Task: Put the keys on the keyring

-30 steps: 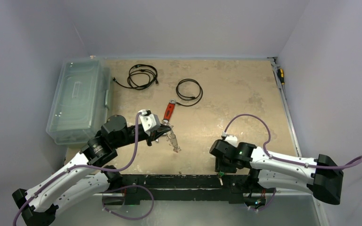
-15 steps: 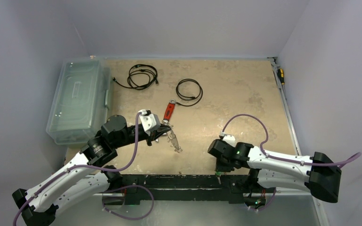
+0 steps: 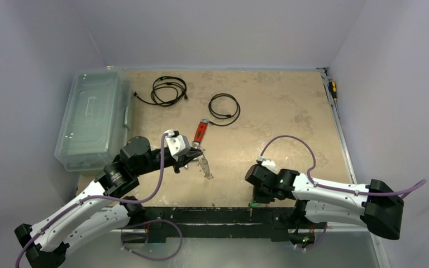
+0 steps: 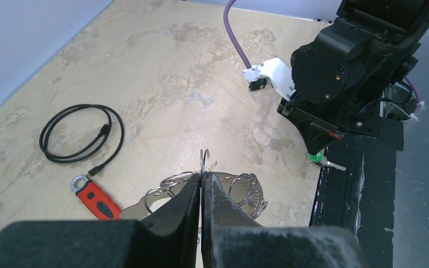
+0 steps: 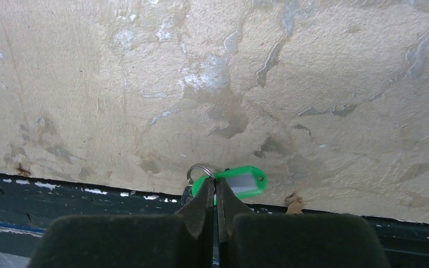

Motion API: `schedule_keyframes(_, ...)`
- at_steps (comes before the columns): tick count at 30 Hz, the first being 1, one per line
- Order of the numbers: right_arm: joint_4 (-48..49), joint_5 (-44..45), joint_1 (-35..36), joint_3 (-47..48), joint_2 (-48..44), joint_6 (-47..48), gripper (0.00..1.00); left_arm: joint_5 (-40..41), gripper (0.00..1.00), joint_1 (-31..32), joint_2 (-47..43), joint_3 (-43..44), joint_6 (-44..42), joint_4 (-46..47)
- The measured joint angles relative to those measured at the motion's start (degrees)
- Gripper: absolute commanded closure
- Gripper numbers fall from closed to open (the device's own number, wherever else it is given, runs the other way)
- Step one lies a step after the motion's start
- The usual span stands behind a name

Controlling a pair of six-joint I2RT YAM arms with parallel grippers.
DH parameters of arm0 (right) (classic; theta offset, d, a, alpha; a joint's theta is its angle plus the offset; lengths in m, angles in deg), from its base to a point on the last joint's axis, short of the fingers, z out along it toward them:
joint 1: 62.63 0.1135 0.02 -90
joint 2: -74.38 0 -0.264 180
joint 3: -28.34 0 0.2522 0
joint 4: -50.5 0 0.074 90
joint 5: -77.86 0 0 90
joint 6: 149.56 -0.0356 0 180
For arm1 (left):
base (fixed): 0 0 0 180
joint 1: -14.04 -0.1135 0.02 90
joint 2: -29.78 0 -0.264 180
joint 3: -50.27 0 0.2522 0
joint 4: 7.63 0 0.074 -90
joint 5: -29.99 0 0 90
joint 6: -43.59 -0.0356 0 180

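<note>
My left gripper (image 4: 202, 177) is shut on the thin silvery wire of the keyring (image 4: 203, 158), whose hooked end sticks up between the fingertips. Small rings and silver keys (image 4: 247, 188) dangle below it. From above, the left gripper (image 3: 192, 158) holds the keyring (image 3: 205, 167) high over the table's middle. My right gripper (image 5: 215, 184) is shut on a key with a green plastic tag (image 5: 240, 182) and a small split ring, at the table's near edge. The same green key (image 4: 315, 158) shows under the right gripper (image 3: 254, 200). No red-headed key shows.
A red-handled wrench (image 3: 200, 133) lies just beyond the left gripper. Two black coiled cables (image 3: 168, 89) (image 3: 224, 106) lie farther back. A clear lidded bin (image 3: 92, 120) stands along the left edge. The black front rail (image 3: 212, 215) runs right under the right gripper.
The right gripper has closed on the green-tagged key and shifted slightly left along the near edge. The left arm and keyring have stayed put.
</note>
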Motion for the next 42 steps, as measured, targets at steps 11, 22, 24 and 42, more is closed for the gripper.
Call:
schedule_keyframes(11,2.4,0.5,0.1,0.0,-3.1,2.6,1.0,0.4,1.0,0.0,0.0,0.0,0.0,-0.3)
schedule_keyframes(22,5.1,9.1,0.3,5.2,-6.2,10.2,1.0,0.6,1.0,0.0,-0.3,0.0,0.0,-0.5)
schedule_keyframes(24,6.8,9.6,0.3,5.0,-8.2,11.7,1.0,0.6,1.0,0.0,-0.6,0.0,0.0,-0.5)
schedule_keyframes(42,19.7,11.3,0.3,2.3,-19.4,23.5,1.0,0.6,1.0,0.0,-1.7,0.0,-0.2,-0.5)
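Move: Hanging from the left fingers, the keyring plate is about 8 cm ahead of the right hand, 16 to its left and 19 higher. Of the things on the table, level with the right fingertips, the wrench lies roughly 22 cm ahead and 20 left, the near cable coil some 38 ahead and 9 left. From the left hand, the plate hangs about 6 cm below, a bit back and right. Lifting the keys by the small ring already pinched in its shut fingers, the right hand rises about 13 cm while going forward and somewhat left, towards the hanging keyring. The wrist tilts some 40 degrees, swinging the fingers from nearly straight down to forward and left. The left hand stays in place, keeping its pinch on the keyring. ##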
